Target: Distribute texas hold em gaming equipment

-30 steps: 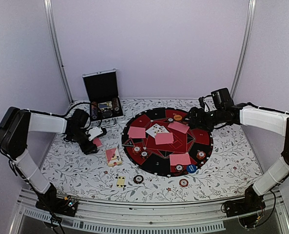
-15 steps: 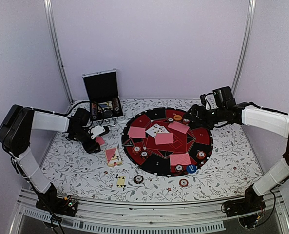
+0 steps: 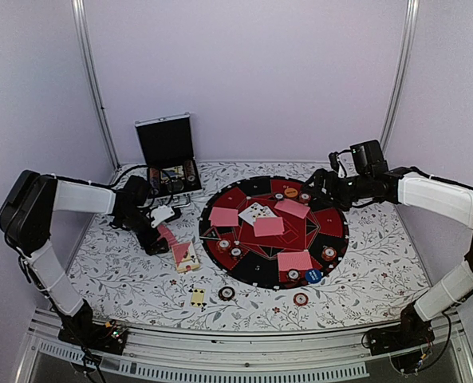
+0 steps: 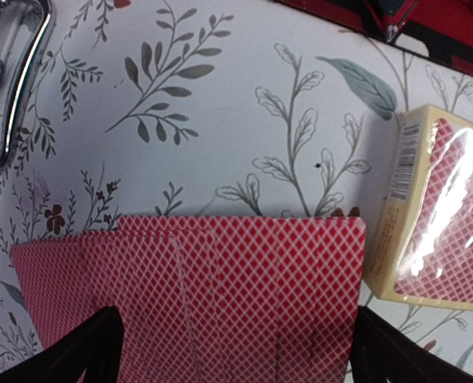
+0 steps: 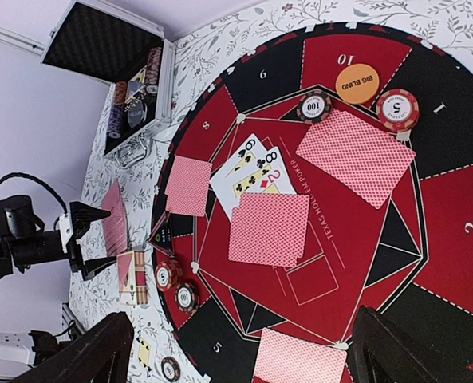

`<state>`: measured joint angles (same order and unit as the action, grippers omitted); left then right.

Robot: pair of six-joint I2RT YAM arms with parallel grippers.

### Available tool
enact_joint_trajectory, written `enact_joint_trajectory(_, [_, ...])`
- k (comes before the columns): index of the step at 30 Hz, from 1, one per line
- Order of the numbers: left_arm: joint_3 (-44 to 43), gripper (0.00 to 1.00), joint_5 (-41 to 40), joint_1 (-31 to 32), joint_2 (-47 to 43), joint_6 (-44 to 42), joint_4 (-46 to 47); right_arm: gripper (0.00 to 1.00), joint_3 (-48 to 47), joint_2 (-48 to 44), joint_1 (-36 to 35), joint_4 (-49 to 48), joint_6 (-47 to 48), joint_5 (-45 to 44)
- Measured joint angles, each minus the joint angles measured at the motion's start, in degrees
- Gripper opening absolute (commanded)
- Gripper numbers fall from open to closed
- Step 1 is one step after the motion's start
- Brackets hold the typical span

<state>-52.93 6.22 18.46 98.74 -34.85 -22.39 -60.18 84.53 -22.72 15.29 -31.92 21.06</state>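
Observation:
My left gripper (image 3: pixel 158 233) is open low over the floral cloth, left of the round poker mat (image 3: pixel 336 231). A fanned stack of pink-backed cards (image 4: pixel 212 295) lies between its spread fingers, beside the pink card box (image 4: pixel 439 207). On the mat lie several face-down pink cards (image 3: pixel 269 227), face-up cards (image 5: pixel 244 167), striped chips (image 5: pixel 397 110), an orange button (image 5: pixel 356 83) and a blue button (image 3: pixel 313 275). My right gripper (image 3: pixel 316 185) hovers open and empty over the mat's far right edge.
The open silver-edged black case (image 3: pixel 168 159) with chip rows stands at the back left. Two loose chips (image 3: pixel 226 293) (image 3: pixel 301 299) and a face-up card (image 3: pixel 197 298) lie on the cloth in front of the mat. Frame posts rise at both back corners.
My left gripper has opened and let go of the pink cards, after shifting slightly right toward the card box. The right arm has stayed basically in place.

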Motion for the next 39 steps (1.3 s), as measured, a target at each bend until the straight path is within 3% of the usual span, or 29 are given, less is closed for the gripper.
enact_joint_trajectory(18, [-2.43, 1.00, -0.70, 0.44, -0.15, 0.74, -7.26, 0.99, -0.07, -0.79, 0.02, 0.20, 0.02, -0.63])
enact_joint_trajectory(24, [-6.34, 1.00, -1.51, 0.46, -4.07, 2.75, -9.20, 0.99, -0.09, -1.57, 0.31, 0.96, 0.68, -2.93])
enact_joint_trajectory(31, [-9.57, 1.00, -5.22, -0.42, -13.33, 7.04, -3.89, 0.99, -0.09, -3.72, 1.42, 1.42, 2.86, -9.62])
enact_joint_trajectory(35, [-9.40, 1.00, -6.73, -2.49, -16.96, 10.45, 0.74, 0.99, 0.44, -4.76, 1.60, 1.14, 4.20, -18.38])
enact_joint_trajectory(39, [-7.08, 1.00, -3.87, -8.52, -18.64, 14.43, 5.31, 0.99, 8.61, -9.29, 1.81, -5.51, 8.09, -29.97])
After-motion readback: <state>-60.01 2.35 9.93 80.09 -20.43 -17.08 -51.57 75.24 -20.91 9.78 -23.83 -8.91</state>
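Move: The left gripper, already wide open, is down at the pink-backed cards just laid out: their middle is about 1 cm ahead, 1 cm left and 1 cm below. The card box sits some 8 cm to its right and 5 cm back, and the open chip case about 18 cm ahead and 5 cm right. From the right gripper, hovering empty over the mat, those cards lie roughly 47 cm left, 2 cm back and 17 cm lower. Ease the open left gripper back about 1 cm low by the pink-backed cards, then lift it away some 18 cm, forward past them by about 7 cm and finally swinging left, fingers tipping forward and wrist turning counter-clockwise. Meanwhile draw the empty right gripper about 10 cm to the right, off the mat's middle, turning it clockwise some 20 degrees, fingers open. ##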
